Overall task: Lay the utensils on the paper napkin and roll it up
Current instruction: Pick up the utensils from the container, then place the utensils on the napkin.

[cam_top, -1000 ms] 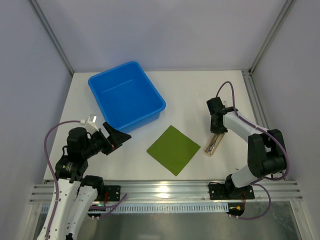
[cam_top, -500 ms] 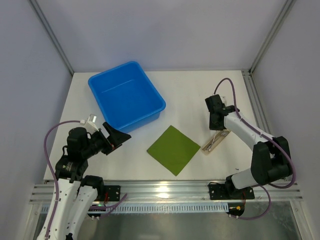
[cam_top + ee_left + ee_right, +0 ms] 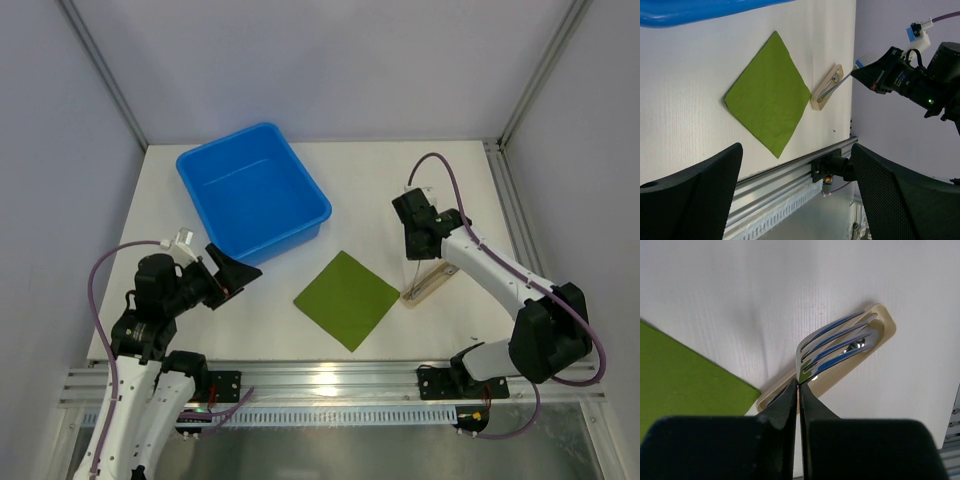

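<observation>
The green paper napkin (image 3: 347, 299) (image 3: 769, 92) lies flat as a diamond near the table's front edge. To its right lies a beige holder (image 3: 428, 283) (image 3: 883, 322) with utensils in it. My right gripper (image 3: 416, 248) (image 3: 799, 385) is shut on a shiny fork (image 3: 832, 347) (image 3: 836, 88) at the base of its tines. The fork slants down toward the holder. Something shiny (image 3: 858, 344) shows inside the holder under the tines. My left gripper (image 3: 236, 270) (image 3: 795, 165) hangs open and empty, left of the napkin.
A blue bin (image 3: 322, 212) (image 3: 690, 10) stands at the back left, close to my left gripper. The aluminium rail (image 3: 330, 380) runs along the table's front edge. Grey walls close in the table on three sides.
My right gripper has moved left and toward the back, raising the fork from the holder. The holder has swung to a flatter diagonal. The left arm has not moved.
</observation>
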`<state>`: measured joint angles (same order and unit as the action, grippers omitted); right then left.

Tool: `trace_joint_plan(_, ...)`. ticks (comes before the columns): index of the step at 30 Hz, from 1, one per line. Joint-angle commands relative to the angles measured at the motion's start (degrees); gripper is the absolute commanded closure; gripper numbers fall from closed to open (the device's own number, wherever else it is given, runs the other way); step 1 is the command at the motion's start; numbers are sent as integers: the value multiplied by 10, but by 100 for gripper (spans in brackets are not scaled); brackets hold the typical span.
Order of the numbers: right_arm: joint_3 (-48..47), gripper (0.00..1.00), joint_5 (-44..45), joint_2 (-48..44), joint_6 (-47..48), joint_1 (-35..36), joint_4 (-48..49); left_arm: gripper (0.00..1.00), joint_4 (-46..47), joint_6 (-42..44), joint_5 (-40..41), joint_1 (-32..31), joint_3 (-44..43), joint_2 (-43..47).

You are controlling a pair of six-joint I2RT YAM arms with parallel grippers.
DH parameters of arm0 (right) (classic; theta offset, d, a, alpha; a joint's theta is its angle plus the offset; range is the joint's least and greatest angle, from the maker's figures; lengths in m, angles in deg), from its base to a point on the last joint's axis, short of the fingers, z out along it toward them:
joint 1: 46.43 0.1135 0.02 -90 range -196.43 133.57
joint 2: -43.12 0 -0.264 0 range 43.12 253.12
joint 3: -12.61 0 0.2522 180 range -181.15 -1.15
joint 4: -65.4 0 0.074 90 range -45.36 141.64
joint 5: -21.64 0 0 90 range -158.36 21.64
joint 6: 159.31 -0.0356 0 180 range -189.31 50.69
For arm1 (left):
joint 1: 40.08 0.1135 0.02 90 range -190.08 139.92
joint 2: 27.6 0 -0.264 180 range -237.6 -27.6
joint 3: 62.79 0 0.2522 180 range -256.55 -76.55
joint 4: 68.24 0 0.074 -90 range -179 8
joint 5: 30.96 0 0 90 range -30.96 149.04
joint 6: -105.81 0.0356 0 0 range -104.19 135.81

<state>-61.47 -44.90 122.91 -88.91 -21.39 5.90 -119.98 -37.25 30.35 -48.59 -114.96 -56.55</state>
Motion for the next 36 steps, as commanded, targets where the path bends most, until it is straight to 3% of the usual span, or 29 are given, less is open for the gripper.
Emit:
trace_joint_plan(1, -39, 96, 9, -28, -11, 25, -20, 10, 11, 11, -1, -1, 4, 0)
trace_joint_plan(13, -87, 96, -38, -22, -26, 92, -36, 10, 8, 9, 1, -2, 1, 4)
trace_joint_plan(19, -111, 96, -90, 26, -19, 128, -37, 10, 7, 8, 0, -2, 0, 6)
trace_joint_plan(24, -125, 96, -178, 71, 10, 138, -27, 10, 4, 9, -1, -1, 0, 8)
trace_joint_plan(36, -141, 96, -249, 156, 43, 139, -14, 10, 3, 12, -1, -1, -3, 5)
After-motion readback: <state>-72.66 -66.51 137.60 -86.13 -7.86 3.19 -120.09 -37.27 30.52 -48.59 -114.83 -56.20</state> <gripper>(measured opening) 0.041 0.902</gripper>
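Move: The right hand already holds the fork by its neck, handle hanging down. The green napkin's middle lies about 18 cm to its left, some 6 cm back and 10 cm below. The utensil container's middle is roughly 6 cm to its right, level with it fore and aft; the blue bin's middle is some 45 cm left and 26 cm ahead. From the left hand, the napkin lies about 26 cm right, 7 cm ahead and 20 cm below. Still pinching the fork by its neck between shut fingers, the right hand carries it about 14 cm left, drawing slightly back, from the container to over the napkin's right part. It climbs at first, then sinks some 6 cm from the top of that arc while turning about 25 degrees counter-clockwise and tipping its fingers more steeply down. ##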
